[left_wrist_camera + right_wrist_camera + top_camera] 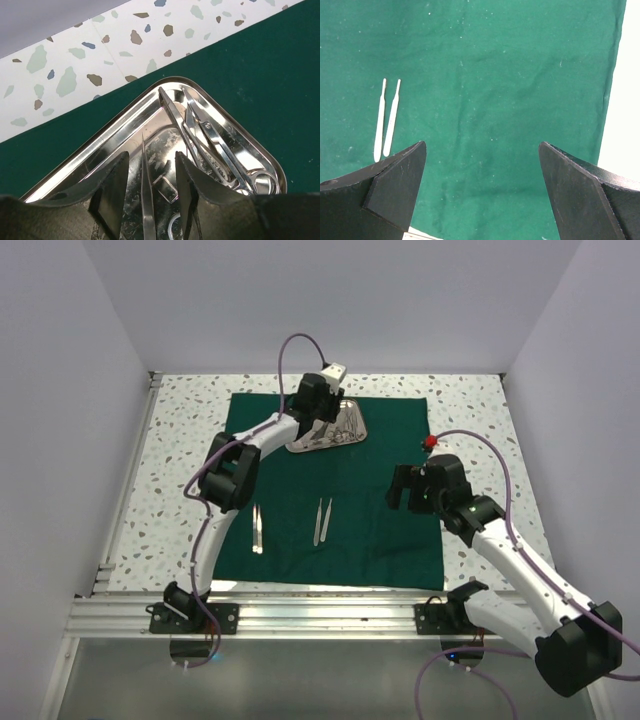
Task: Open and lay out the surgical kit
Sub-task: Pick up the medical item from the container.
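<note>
The dark green cloth [370, 455] lies spread flat on the table. The steel tray [350, 426] stands at its far middle. My left gripper [318, 412] reaches into the tray [120, 125]. In the left wrist view it [150, 192] is open, its fingers on either side of a thin tweezers [146, 200] without touching it. Scissor-like instruments [215, 145] lie in the tray's right part. Four slim instruments lie on the cloth's near part. My right gripper [404, 487] is open and empty above the cloth [485, 75], right of two slim instruments.
The speckled table [480, 430] borders the cloth on all sides and shows in the left wrist view [75, 60]. An aluminium rail [320, 615] runs along the near edge. White walls [60, 390] stand left, right and behind. A red knob [431, 443] sits by the right arm's cable.
</note>
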Controlling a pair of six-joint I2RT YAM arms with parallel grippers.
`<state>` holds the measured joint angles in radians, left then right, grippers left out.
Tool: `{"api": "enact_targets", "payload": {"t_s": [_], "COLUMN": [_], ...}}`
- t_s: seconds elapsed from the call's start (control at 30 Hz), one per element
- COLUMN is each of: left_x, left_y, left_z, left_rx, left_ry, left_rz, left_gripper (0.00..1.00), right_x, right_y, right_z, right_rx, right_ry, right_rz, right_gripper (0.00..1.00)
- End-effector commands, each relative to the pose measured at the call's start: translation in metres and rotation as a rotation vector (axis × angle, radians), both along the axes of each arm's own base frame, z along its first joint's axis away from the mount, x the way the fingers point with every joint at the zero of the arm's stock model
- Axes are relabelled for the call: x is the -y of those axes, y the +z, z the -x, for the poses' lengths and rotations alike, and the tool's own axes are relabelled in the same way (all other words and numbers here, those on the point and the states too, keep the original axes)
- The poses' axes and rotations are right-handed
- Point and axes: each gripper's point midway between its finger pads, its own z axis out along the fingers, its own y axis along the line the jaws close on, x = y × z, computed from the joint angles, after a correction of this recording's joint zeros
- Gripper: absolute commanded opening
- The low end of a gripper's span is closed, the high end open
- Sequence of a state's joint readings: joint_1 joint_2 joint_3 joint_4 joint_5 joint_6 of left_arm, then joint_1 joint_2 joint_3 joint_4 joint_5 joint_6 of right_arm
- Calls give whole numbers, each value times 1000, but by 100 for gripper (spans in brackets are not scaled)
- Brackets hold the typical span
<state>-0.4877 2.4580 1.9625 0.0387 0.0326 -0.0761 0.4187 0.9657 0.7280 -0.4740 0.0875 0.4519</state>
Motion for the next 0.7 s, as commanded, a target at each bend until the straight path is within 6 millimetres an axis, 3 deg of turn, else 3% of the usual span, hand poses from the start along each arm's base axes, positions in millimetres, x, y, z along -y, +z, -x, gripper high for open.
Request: {"api": "enact_targets", "payload": {"t_s": [0.0, 0.17, 0.3, 0.5, 0.6, 0.63, 0.67], "left_x": [3, -15, -17, -18, -21, -23, -25], "left_y": [8, -11, -32, -43, -40, -38, -35], "left_z": [-2, -1, 5, 8, 7, 5, 4], "left_rx": [16, -29, -77, -106, -101, -94, -92], "left_ry": [-34, 41, 35, 34, 49, 60, 71], "left_rz": [-18, -87, -117, -131, -138, -141, -142], "left_gripper": [45, 42, 42, 36, 17, 0, 0], "right_x": [-1, -2, -2, 0, 1, 1, 1], "right_y": [7, 8, 8, 7, 8, 8, 9], "right_z": [-9, -10, -10, -10, -9, -9, -9], "right_rx": [34, 36, 36, 36, 40, 40, 41], "right_ry": [-14, -13, -13, -19, -21, -20, -21], "right_rz": [-6, -7, -7, -2, -2, -2, -3], "right_gripper": [98, 98, 98, 98, 99, 99, 99]}}
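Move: The tweezers in the tray lie close under the left hand, their middle about 4 cm below, 2 cm back and 2 cm to its left. The scissors are level with the hand, some 4 cm to its right; the tray's far right corner is roughly 7 cm ahead and 6 cm right, both also about 4 cm lower. From the right hand the tweezers are around 30 cm ahead, 18 cm left and 11 cm below. Down into the tray goes the left hand, about 4 cm, easing a centimetre or two to its left onto the tweezers as the wrist tips its fingers slightly further down. Once it has stopped sinking, its half-open fingers close almost fully and pinch the tweezers across their sides behind the points, the grip effort rising. ##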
